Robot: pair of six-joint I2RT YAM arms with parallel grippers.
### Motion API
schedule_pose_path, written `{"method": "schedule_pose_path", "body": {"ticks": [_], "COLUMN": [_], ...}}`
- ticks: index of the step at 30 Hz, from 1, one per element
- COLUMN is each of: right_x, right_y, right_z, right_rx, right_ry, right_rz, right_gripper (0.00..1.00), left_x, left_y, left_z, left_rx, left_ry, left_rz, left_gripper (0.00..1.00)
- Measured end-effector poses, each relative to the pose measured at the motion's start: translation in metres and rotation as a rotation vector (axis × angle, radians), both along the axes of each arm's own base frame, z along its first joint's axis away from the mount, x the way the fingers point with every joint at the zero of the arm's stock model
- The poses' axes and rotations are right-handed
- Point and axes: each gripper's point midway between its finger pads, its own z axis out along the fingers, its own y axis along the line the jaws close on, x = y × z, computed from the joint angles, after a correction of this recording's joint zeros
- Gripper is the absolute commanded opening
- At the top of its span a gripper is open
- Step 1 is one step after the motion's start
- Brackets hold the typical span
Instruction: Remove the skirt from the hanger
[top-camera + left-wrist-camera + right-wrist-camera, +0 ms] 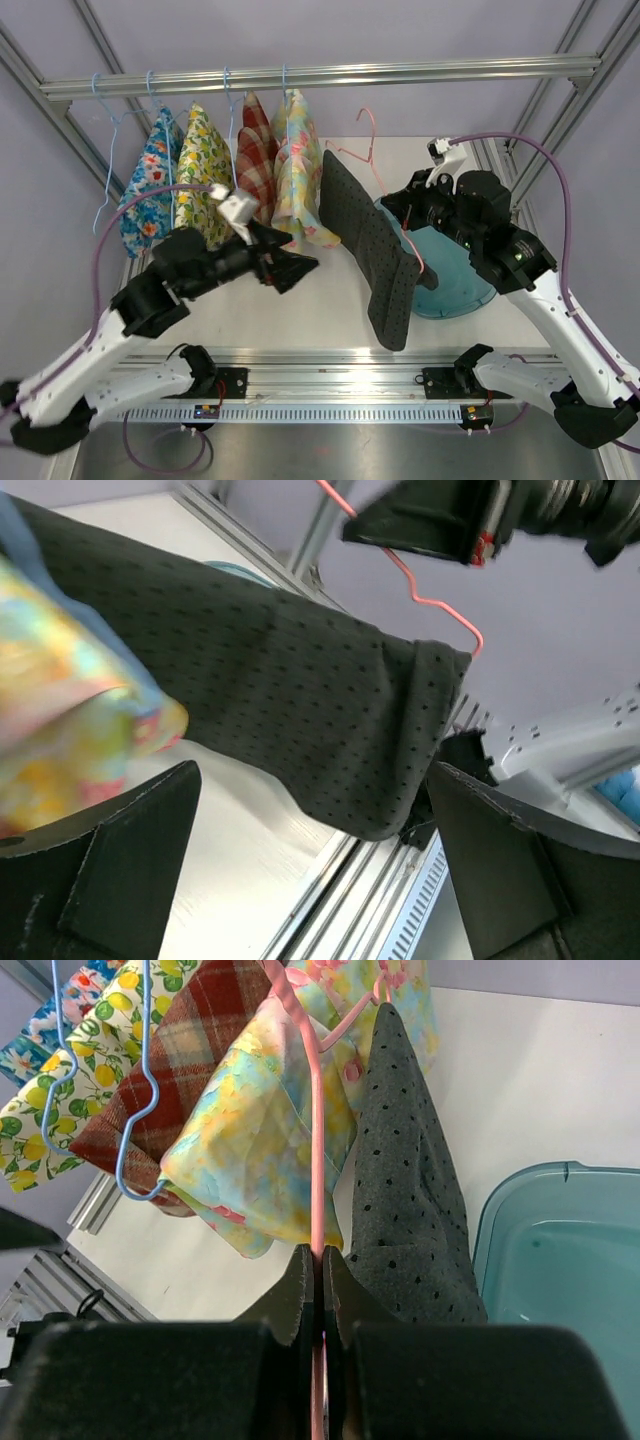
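The skirt, dark grey with black dots, hangs on a pink wire hanger held in the air over the middle of the table. My right gripper is shut on the hanger's wire; in the right wrist view the pink hanger runs straight between the closed jaws of that gripper, with the skirt draped just to the right. My left gripper stands wide open to the left of the skirt, apart from it. In the left wrist view the skirt and hanger lie beyond this gripper, which holds nothing.
A teal tub sits on the table under my right arm. Several patterned garments hang on blue hangers from the metal rail at the back left, the pastel one close beside the skirt. The table's aluminium front edge runs below.
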Motion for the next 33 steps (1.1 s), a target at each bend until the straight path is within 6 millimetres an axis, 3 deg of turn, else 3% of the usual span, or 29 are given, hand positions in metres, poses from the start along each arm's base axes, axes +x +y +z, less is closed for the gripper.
{"method": "schedule_pose_path", "body": {"ticks": [4,8,14,16,19,22,23,29,33], "right_x": [-0.001,-0.003,-0.008,-0.008,-0.007,-0.007,-0.008,-0.010,-0.011], "right_y": [-0.003,-0.012,-0.019,-0.019,-0.018,-0.018,-0.018,-0.022,-0.026], "right_z": [0.006,0.015,0.021,0.019,0.013,0.006,0.005,0.002,-0.006], "right_rx": [0.016,0.051,0.094,0.100,0.102,0.100,0.099,0.095,0.044], "right_ry": [-0.014,-0.023,-0.022,-0.013,0.006,0.022,0.025,0.016,-0.023], "right_rz": [-0.013,-0.039,-0.061,-0.064,-0.066,-0.069,-0.068,-0.072,-0.059], "right_gripper": [0.00,0.00,0.00,0.00,0.00,0.00,0.00,0.00,0.00], "left_x": [-0.012,-0.018,-0.045,-0.047,-0.044,-0.038,-0.036,-0.032,-0.033], "left_y": [-0.061,-0.106,-0.171,-0.185,-0.197,-0.203,-0.204,-0.204,-0.190], "left_z": [-0.003,-0.020,-0.067,-0.077,-0.088,-0.098,-0.101,-0.104,-0.094], "left_rx": [0.124,0.231,0.349,0.360,0.375,0.393,0.401,0.401,0.399], "left_ry": [-0.029,-0.071,-0.114,-0.124,-0.134,-0.139,-0.142,-0.162,-0.167], "left_rz": [-0.073,-0.081,-0.167,-0.176,-0.166,-0.139,-0.132,-0.112,-0.111], "left_gripper": [0.99,0.99,0.98,0.92,0.82,0.31,0.01,0.00,0.00]}}
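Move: The dark dotted skirt hangs with its middle about 16 cm to the left hand's right, roughly level with it fore and aft and 8 cm lower. The pink hanger, where the right fingers grip it, is some 20 cm to the left hand's right and 8 cm farther out. The pastel floral cloth is about 13 cm straight ahead of the left hand. From the right hand the skirt lies 5 cm left, 7 cm back and 6 cm below. The left hand sweeps about 20 cm right and 10 cm down, pinching the skirt near the hanger's lower end. ##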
